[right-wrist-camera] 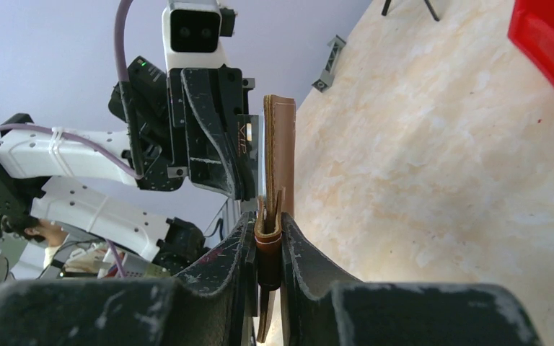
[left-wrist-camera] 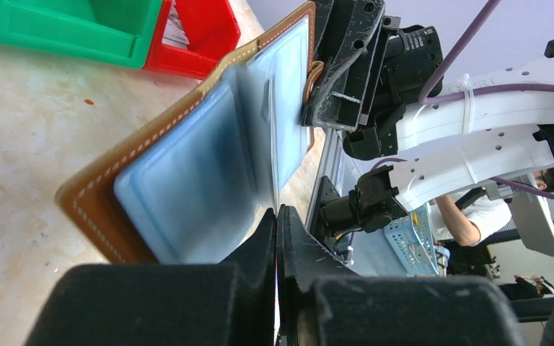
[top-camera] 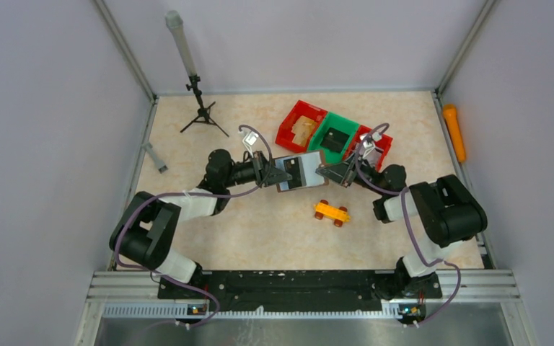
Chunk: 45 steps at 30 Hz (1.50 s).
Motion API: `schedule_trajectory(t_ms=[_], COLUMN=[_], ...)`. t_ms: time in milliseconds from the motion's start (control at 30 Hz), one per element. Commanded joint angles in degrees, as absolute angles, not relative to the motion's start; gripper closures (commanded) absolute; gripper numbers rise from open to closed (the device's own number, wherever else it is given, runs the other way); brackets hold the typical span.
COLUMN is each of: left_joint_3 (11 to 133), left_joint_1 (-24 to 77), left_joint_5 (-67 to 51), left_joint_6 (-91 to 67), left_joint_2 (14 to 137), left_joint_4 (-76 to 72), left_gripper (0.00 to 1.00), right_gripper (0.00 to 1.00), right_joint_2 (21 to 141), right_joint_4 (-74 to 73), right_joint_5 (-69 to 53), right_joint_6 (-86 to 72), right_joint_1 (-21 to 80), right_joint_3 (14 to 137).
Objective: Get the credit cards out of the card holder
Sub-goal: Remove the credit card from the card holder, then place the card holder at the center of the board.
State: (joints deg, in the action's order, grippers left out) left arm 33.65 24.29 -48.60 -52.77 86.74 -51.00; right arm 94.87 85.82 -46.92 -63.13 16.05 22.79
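The brown card holder [top-camera: 299, 171] hangs open above the table between both grippers. In the left wrist view its greyish-blue inner pockets [left-wrist-camera: 187, 180] face me. My left gripper [left-wrist-camera: 278, 216] is shut on a thin greyish card [left-wrist-camera: 256, 137] that stands out from the fold between the pockets. It is at the holder's left edge in the top view [top-camera: 268, 173]. My right gripper [right-wrist-camera: 268, 241] is shut on the holder's brown leather edge [right-wrist-camera: 281, 158], and is at the holder's right side in the top view [top-camera: 330, 173]. A dark card shows at the open holder in the top view.
A red bin [top-camera: 301, 124], a green bin [top-camera: 337, 135] and another red bin [top-camera: 376, 144] stand behind the holder. An orange toy car [top-camera: 331, 212] lies in front. A black tripod [top-camera: 200, 108] stands at the back left. An orange cylinder [top-camera: 454, 132] lies at the right wall.
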Motion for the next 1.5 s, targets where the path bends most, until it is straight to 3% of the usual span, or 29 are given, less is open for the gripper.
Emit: schedule_trajectory(t_ms=[0, 367, 567, 833, 967, 1233, 1333, 1467], left_joint_3=[33.8, 31.8, 29.2, 26.7, 26.5, 26.1, 26.1, 26.3], left_joint_1=[23.7, 22.1, 21.1, 21.2, 21.1, 21.2, 21.2, 21.1], left_joint_5=[-48.8, -46.4, -34.5, -28.2, -27.5, -25.8, -26.0, -26.4], left_joint_6=[-52.3, -51.5, -41.9, -39.7, -39.8, -39.2, -39.2, -39.4], left_joint_2=[84.6, 81.6, 69.7, 63.1, 62.8, 60.8, 61.1, 61.5], left_joint_4=[-53.6, -52.7, -38.2, -35.3, -35.2, -33.9, -33.9, -34.0], left_gripper=[0.99, 1.0, 1.0, 1.0, 1.0, 1.0, 1.0, 1.0], right_gripper=[1.0, 1.0, 1.0, 1.0, 1.0, 1.0, 1.0, 0.72], right_joint_2=[92.3, 95.8, 102.4, 110.2, 110.5, 107.1, 107.7, 106.8], right_joint_4=[98.7, 96.8, 96.6, 97.3, 88.0, 51.8, 46.0, 42.8], right_joint_5=[-45.5, -46.1, -47.4, -50.7, -50.5, -47.0, -46.6, -45.7], right_joint_6=[-62.5, -63.5, -66.5, -69.5, -64.6, -44.0, -40.6, -38.5], right_joint_1=[14.6, 14.4, 14.4, 18.3, 20.3, 25.9, 26.9, 27.2], right_joint_3=[22.3, 24.0, 26.6, 31.8, 34.0, 41.8, 44.0, 44.7])
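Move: The open card holder, gripped at its strap by the right hand, has its middle about 3 cm right of the left hand and 2 cm ahead, just below; the green compartment is about 22 cm ahead of the left hand and 16 cm right, the toy car 3 cm back and 14 cm right. From the right hand, the table spot is about 12 cm left, 14 cm below, level fore-and-aft; the holder's middle is 5 cm left, 1 cm ahead. Left pulls its pinched black card 7 cm left, away from the holder; right lowers the holder 10 cm, leftward. ##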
